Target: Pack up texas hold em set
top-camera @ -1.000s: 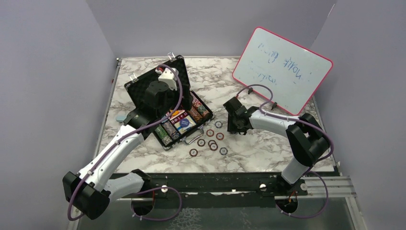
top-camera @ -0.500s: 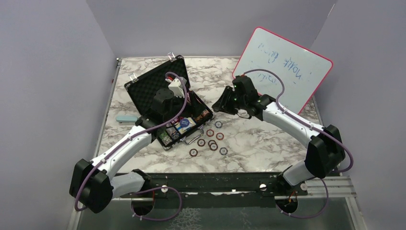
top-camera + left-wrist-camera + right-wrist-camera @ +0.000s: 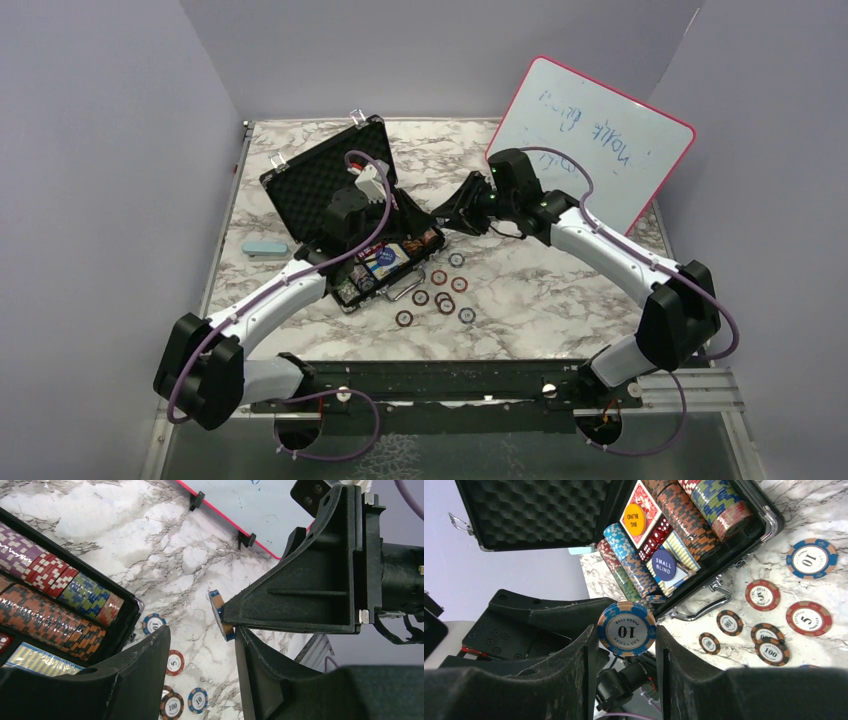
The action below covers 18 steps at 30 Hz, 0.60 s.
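The black foam-lined case (image 3: 312, 178) lies open at the table's left, with rows of striped chips (image 3: 684, 515), a red deck, red dice (image 3: 655, 531) and the BIG BLIND (image 3: 634, 519) and SMALL BLIND (image 3: 663, 565) buttons inside. My right gripper (image 3: 447, 214) is shut on a blue "10" chip (image 3: 626, 628), held in the air beside the case's right end. My left gripper (image 3: 397, 213) is open and empty, right in front of it. In the left wrist view the chip (image 3: 221, 615) shows edge-on just above my left gripper's (image 3: 201, 635) right finger. Several loose chips (image 3: 440, 290) lie on the marble.
The pink-framed whiteboard (image 3: 590, 140) leans at the back right, behind my right arm. A small light-blue oblong object (image 3: 265, 247) lies left of the case. The case's silver handle (image 3: 704, 607) points toward the loose chips. Purple walls close in the table on both sides.
My right gripper has risen from the table by the loose chips and moved left with the blue chip toward my left gripper. My left gripper has shifted right from over the case to meet it.
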Each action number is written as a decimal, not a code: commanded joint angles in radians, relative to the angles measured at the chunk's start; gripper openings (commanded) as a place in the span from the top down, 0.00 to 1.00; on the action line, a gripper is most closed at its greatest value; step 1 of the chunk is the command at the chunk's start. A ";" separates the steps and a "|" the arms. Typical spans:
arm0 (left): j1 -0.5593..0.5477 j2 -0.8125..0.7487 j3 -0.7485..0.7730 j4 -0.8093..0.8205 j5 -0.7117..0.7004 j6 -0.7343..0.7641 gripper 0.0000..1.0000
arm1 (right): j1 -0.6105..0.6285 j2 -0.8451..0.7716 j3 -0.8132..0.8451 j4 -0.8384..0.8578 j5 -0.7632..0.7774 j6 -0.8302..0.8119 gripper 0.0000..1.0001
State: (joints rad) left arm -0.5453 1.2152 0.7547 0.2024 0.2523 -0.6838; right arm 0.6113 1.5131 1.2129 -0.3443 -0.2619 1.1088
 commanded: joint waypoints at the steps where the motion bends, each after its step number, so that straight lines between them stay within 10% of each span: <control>1: -0.002 0.020 0.000 0.071 0.040 -0.047 0.48 | -0.001 0.022 0.041 0.018 -0.070 0.037 0.63; 18: -0.008 0.089 0.016 0.084 0.039 -0.071 0.81 | -0.001 0.051 0.013 0.068 -0.157 0.101 0.62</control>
State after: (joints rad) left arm -0.5518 1.2789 0.7551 0.2680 0.2848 -0.7631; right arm 0.6006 1.5600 1.2255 -0.3374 -0.3096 1.1652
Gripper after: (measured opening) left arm 0.193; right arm 0.427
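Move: The held blue-and-orange 10 chip stands roughly 2 cm to the left hand's right, level in height and in reach; the right hand has it between its fingertips, and the left fingertips lie about 2 cm to the right hand's left. Counted from the left hand, the open case's tray is about 5 cm farther out and 15 cm left, 18 cm below; a loose blue 10 chip lies 2 cm ahead, 5 cm right, 20 cm down. Rightward by about 1.5 cm and sinking slightly, the left hand eases onto the 10 chip while its fingers close from about half open to a fifth, one on either face of the chip. The right hand keeps its edge-to-edge pinch on the chip and brings it about 1 cm down and left towards the left fingers, tipping some 5 degrees. ##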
